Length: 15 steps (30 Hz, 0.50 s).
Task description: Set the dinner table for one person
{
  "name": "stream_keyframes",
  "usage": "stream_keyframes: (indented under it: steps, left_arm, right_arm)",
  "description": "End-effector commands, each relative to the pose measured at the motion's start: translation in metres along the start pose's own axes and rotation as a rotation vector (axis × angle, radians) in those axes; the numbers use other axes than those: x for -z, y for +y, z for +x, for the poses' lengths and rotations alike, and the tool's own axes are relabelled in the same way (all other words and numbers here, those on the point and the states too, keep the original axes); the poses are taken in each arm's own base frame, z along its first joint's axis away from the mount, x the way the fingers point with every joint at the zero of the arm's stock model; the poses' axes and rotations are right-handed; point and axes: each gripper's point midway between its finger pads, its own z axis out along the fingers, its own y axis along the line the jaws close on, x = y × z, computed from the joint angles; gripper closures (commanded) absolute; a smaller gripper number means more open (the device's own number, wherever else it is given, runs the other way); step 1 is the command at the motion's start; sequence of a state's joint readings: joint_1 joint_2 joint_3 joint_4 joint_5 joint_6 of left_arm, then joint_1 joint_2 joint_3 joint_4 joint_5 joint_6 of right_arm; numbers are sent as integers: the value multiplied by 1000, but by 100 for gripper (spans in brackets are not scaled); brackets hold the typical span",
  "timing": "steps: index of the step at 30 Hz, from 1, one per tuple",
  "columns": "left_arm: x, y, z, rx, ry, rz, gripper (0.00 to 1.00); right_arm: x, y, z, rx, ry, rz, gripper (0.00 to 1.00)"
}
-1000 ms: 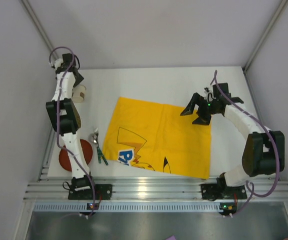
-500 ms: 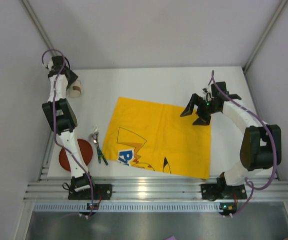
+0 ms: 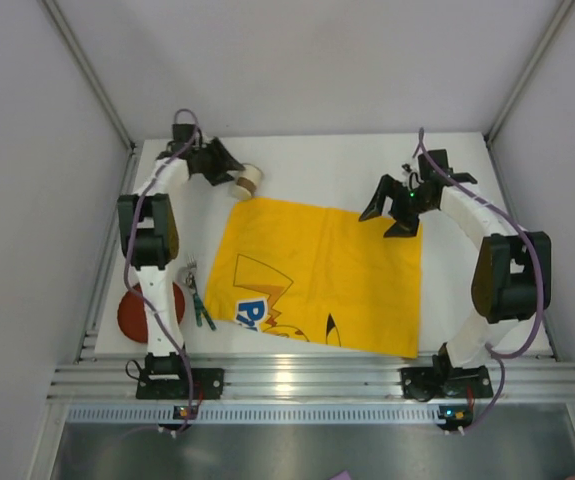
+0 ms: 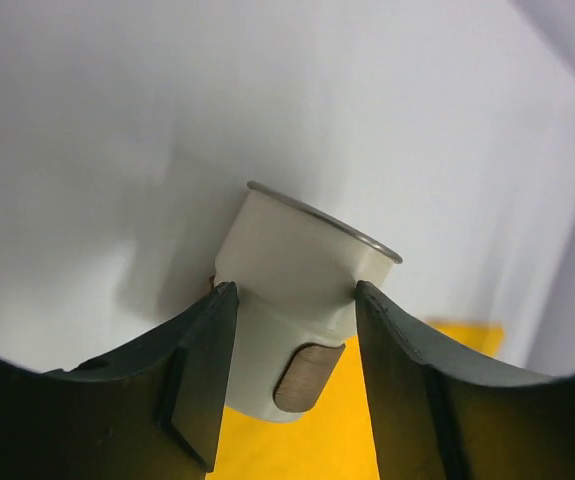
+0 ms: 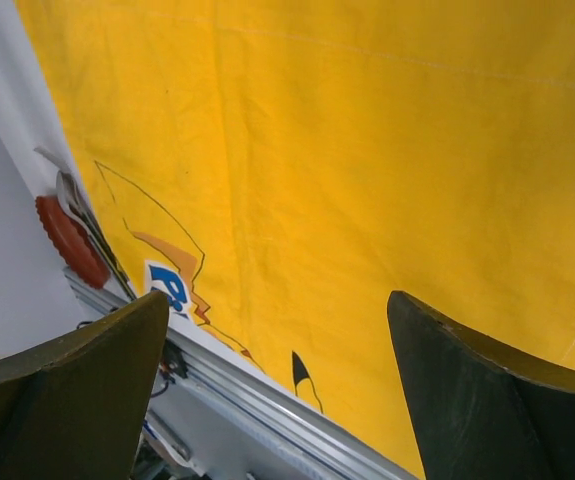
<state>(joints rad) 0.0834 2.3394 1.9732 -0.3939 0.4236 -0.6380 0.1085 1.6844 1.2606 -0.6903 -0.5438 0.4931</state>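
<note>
On the white dinner table lies a yellow cartoon-printed cloth. My left gripper is shut on a white cup, which it holds tipped on its side just off the cloth's far left corner. In the left wrist view both fingers press the cup's sides, with the left gripper above table and cloth. Over the cloth's far right corner my right gripper hovers open. The right wrist view shows the right gripper with only yellow cloth between its fingers.
A red plate sits at the near left, partly under my left arm. A fork and a green-handled utensil lie between the plate and the cloth. The ribbed aluminium rail runs along the near edge; grey walls close in the table.
My left arm has swung right, carrying the cup from the far left edge to the cloth's far left corner. The right gripper has shifted slightly farther back and stays open.
</note>
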Motion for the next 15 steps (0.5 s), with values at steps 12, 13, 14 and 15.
stream_keyframes:
  steps: [12,13,14,15]
  left_arm:
    - [110,-180,80,-183,146,453,41]
    - [108,-175,81,-177,148,428,41]
    - [110,-172,83,-173,149,411,41]
    - [110,-169,84,-179,151,395,42]
  right_arm:
    - [-14,57,-87,89,-40,-157,9]
    - [-20,57,-85,77,-24,-166,9]
    - [-29,51,-82,63,-1,-161,9]
    - [-34,48,-78,58,10,-158,9]
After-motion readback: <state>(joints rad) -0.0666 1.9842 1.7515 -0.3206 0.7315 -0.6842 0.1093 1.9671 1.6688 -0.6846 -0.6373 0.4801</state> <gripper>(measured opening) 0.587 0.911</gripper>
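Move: The cup is between the left fingertips, tilted, about 3 cm to the right of the hand point and 1 cm nearer and lower. From that hand the middle of the yellow tablecloth lies roughly 30 cm back, 24 cm right and 8 cm down; the cutlery is some 38 cm back and 3 cm left, the red plate 43 cm back and 12 cm left. The tablecloth's middle is about 7 cm back, 12 cm left and 10 cm below the right hand. The cup leaves the left fingers in a very fast, nearly level sweep of some 20 cm to the right and 11 cm back towards the tablecloth, the wrist swinging clockwise. The empty hand, its opening barely changed, then rises about 14 cm and eases part-way back left. The right hand, open and empty, travels forward past the cloth's far edge, rising slightly. ##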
